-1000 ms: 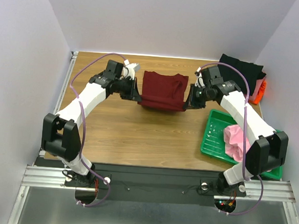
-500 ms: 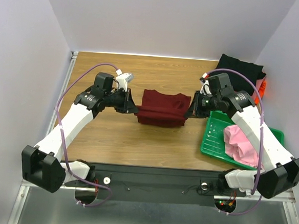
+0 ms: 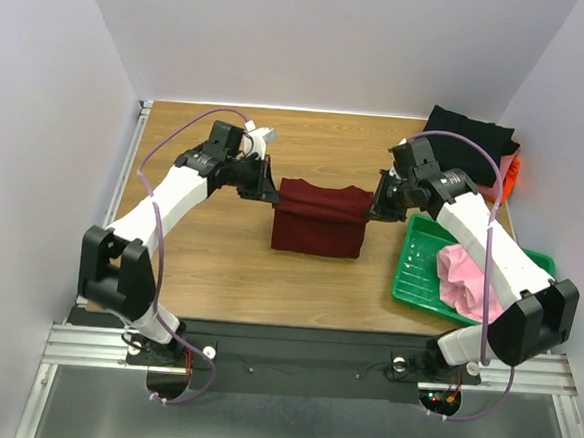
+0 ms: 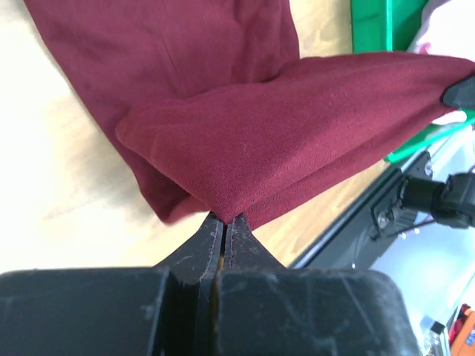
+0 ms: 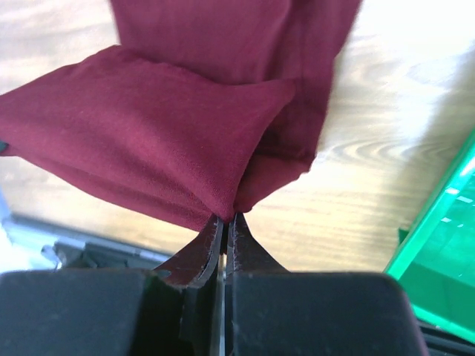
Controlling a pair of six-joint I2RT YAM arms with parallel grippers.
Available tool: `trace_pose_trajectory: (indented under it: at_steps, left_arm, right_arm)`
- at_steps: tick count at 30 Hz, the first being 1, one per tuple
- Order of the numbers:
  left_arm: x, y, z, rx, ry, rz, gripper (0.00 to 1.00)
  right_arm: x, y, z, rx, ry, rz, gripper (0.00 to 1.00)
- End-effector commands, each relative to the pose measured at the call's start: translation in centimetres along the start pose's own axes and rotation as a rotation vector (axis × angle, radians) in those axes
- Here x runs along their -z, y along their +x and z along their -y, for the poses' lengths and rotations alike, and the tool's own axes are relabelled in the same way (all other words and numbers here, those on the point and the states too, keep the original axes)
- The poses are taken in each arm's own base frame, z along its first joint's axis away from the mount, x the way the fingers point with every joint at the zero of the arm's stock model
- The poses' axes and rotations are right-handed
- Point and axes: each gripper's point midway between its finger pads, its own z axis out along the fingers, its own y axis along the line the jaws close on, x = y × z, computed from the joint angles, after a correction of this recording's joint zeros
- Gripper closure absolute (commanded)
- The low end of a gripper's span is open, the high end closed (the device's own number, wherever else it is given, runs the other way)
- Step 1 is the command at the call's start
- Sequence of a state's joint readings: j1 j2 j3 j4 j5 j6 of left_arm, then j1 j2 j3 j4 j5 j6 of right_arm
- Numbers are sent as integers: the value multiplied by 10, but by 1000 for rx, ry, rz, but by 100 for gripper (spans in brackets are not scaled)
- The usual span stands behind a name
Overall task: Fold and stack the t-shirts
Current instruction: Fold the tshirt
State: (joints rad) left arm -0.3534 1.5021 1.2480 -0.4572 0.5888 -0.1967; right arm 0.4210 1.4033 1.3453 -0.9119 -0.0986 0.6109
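The dark maroon t-shirt point(image 3: 319, 219) hangs stretched between my two grippers over the middle of the table, its lower part draping down to the wood. My left gripper point(image 3: 271, 189) is shut on its left corner; the wrist view shows the cloth point(image 4: 297, 133) pinched at the fingertips point(image 4: 223, 220). My right gripper point(image 3: 375, 207) is shut on the right corner; the cloth point(image 5: 141, 141) is pinched at its fingertips point(image 5: 223, 220). A light pink t-shirt point(image 3: 465, 278) lies crumpled in the green tray point(image 3: 416, 271). A black folded t-shirt point(image 3: 468, 136) lies at the far right corner with an orange one point(image 3: 508, 178) beside it.
The green tray sits at the right, close under my right arm, and shows in the right wrist view point(image 5: 438, 259). Walls enclose the table on the left, back and right. Bare wood point(image 3: 229, 265) lies in front of the maroon t-shirt.
Both grippers have moved away from the near edge again and lifted the maroon t-shirt's held edge, so it hangs longer and flatter than half a second ago. Both stay shut on it.
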Motion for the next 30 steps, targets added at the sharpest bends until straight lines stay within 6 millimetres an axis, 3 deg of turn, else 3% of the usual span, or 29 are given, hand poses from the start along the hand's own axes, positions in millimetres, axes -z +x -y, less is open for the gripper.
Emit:
trace_pose_trajectory:
  at_steps: [1,12,21,24,25,26,27,28,29,30]
  left_arm:
    - [-10,-30,-15,-52,-45,38,100]
    - [-45,-41,-35,-41,-38,-17,100]
    - [-66,-70,-50,-35,-72,-9,100]
    - [-80,-79,-67,-13,-96,-2,100]
    - [-79,-91,-69,-11,-106,22,98]
    - [-81,-98,-76,0,-131,35,88]
    - [-88,-102,-84,38,-149,41,56]
    - [-87,-113,-88,49,-172,66,41]
    - [-75,-144,-91,47,-224,147,30]
    - [-71,-156,-95,67,-243,178,10]
  right_arm:
    - [-6,-29,17,-7,112,134,100]
    - [-46,-46,35,5,215,140,100]
    - [-80,-69,40,23,231,147,100]
    - [-94,-84,46,20,256,167,100]
    - [-95,-93,46,14,262,189,100]
    - [-98,-102,47,-1,260,207,98]
    - [-104,-109,54,-22,274,211,91]
    - [-104,-119,53,-36,270,231,80]
    - [-99,-138,45,-53,243,276,62]
    - [-98,-150,44,-65,240,297,57]
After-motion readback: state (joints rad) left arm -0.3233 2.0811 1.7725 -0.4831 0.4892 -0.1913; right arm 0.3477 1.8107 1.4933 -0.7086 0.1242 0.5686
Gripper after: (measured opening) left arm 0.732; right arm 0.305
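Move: The left hand holds one corner of the maroon t-shirt. The shirt's far end, where the held edge is taken, has its middle about 12 cm ahead, 11 cm right and 10 cm below. From the right hand, on the other corner, that is about 15 cm ahead, 11 cm left and 10 cm below. The green basket's middle lies some 30 cm right of the right hand and 4 cm back, the black stack 27 cm right and 28 cm ahead. Both hands carry the pinched edge forward some 13 cm and down 7 over the shirt, fingers opening last. ##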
